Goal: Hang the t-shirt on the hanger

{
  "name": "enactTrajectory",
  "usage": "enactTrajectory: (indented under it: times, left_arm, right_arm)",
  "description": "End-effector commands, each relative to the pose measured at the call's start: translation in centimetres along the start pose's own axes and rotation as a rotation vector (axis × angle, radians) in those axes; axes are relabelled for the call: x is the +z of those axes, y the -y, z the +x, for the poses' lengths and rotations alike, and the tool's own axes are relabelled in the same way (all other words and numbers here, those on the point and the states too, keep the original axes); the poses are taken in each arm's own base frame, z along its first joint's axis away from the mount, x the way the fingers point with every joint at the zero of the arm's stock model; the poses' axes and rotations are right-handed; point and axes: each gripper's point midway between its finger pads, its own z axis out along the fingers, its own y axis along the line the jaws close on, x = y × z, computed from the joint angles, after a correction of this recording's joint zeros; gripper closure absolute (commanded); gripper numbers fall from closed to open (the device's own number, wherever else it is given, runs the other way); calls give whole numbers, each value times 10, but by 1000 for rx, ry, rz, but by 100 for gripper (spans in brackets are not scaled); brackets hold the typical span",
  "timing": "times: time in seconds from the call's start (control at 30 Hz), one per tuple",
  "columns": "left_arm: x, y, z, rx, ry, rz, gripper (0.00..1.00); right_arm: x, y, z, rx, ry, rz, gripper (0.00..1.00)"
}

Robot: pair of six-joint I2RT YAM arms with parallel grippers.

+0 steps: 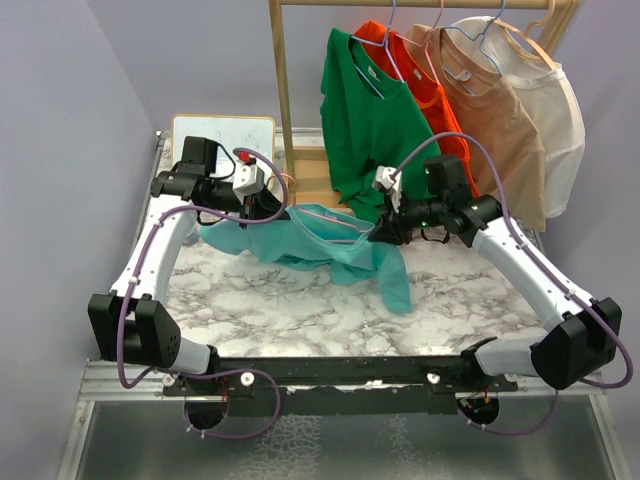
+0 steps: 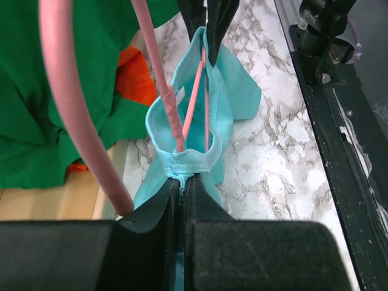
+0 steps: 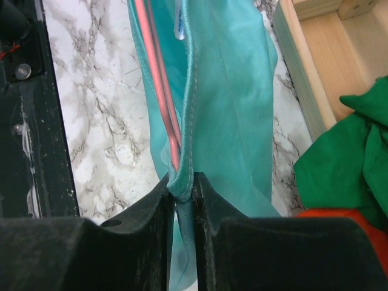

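Observation:
The teal t-shirt (image 1: pixel 330 250) hangs stretched between both grippers above the marble table (image 1: pixel 300 310). My left gripper (image 1: pixel 270 208) is shut on the collar band; in the left wrist view the jaws (image 2: pixel 182 180) pinch that band. The pink hanger (image 2: pixel 66 103) has its hook outside, and its stem passes down through the neck opening. Its thin arms run inside the t-shirt (image 2: pixel 227 103). My right gripper (image 1: pixel 380 235) is part open around a folded edge of the t-shirt (image 3: pixel 230 91). The hanger's wire (image 3: pixel 159 79) reaches down to the jaws (image 3: pixel 183 182) inside the fold.
Behind the table a wooden rack (image 1: pixel 283 90) carries a green shirt (image 1: pixel 365 120), an orange-red shirt (image 1: pixel 425 70), a tan one (image 1: pixel 490 110) and a cream one (image 1: pixel 555 120). A white board (image 1: pixel 225 135) lies at the back left. The black base rail (image 1: pixel 330 370) runs along the near edge.

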Motion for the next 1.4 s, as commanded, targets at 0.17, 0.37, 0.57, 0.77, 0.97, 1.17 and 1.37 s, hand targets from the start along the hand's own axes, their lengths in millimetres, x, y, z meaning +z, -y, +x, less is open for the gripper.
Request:
enactTrajectory:
  times: [0.17, 0.37, 0.57, 0.77, 0.97, 1.17, 1.37]
  left_arm:
    - [4, 5, -19, 38, 64, 41, 100]
    - [5, 2, -19, 39, 65, 42, 100]
    - [6, 2, -18, 39, 64, 44, 100]
    - [8, 2, -17, 35, 64, 49, 100]
    - [10, -1, -18, 37, 68, 52, 100]
    - [11, -2, -19, 37, 70, 55, 100]
    - [14, -1, -17, 34, 69, 63, 100]
  right_arm:
    - [10, 3, -40, -54, 127, -91, 80]
    - [16, 5, -47, -53, 141, -122, 81]
    - [21, 6, -50, -45, 152, -143, 83]
    - [26, 3, -54, -43, 159, -168, 83]
    - [35, -2, -54, -33, 152, -198, 84]
    - [43, -3, -54, -32, 142, -204, 85]
    - [50, 0, -63, -38, 150, -204, 90]
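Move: The right hand already pinches the T-shirt's neck edge near one end of the pink hanger; the hanger's neck, where the hook joins, lies about 18 cm to its left, 6 cm farther out and 4 cm higher. The shirt's loose end hangs some 9 cm back, 5 cm to the right and 12 cm below. The green shirt's lower edge is roughly 9 cm ahead, level sideways and 8 cm lower. From the left hand, the hanger's neck is only 2 cm ahead, 3 cm right and 2 cm above. Keeping its pinch on the T-shirt's neck edge, the right hand carries the cloth about 5 cm to the left along the hanger towards the left hand, edging a centimetre or two forward and up in the first half, then going on almost straight left, while its fingertips tilt up and swing counter-clockwise by some 10 degrees. The left hand stays nearly in place with its fingers shut on the bunched shirt close to the hanger's neck, giving only about a centimetre to the right. ##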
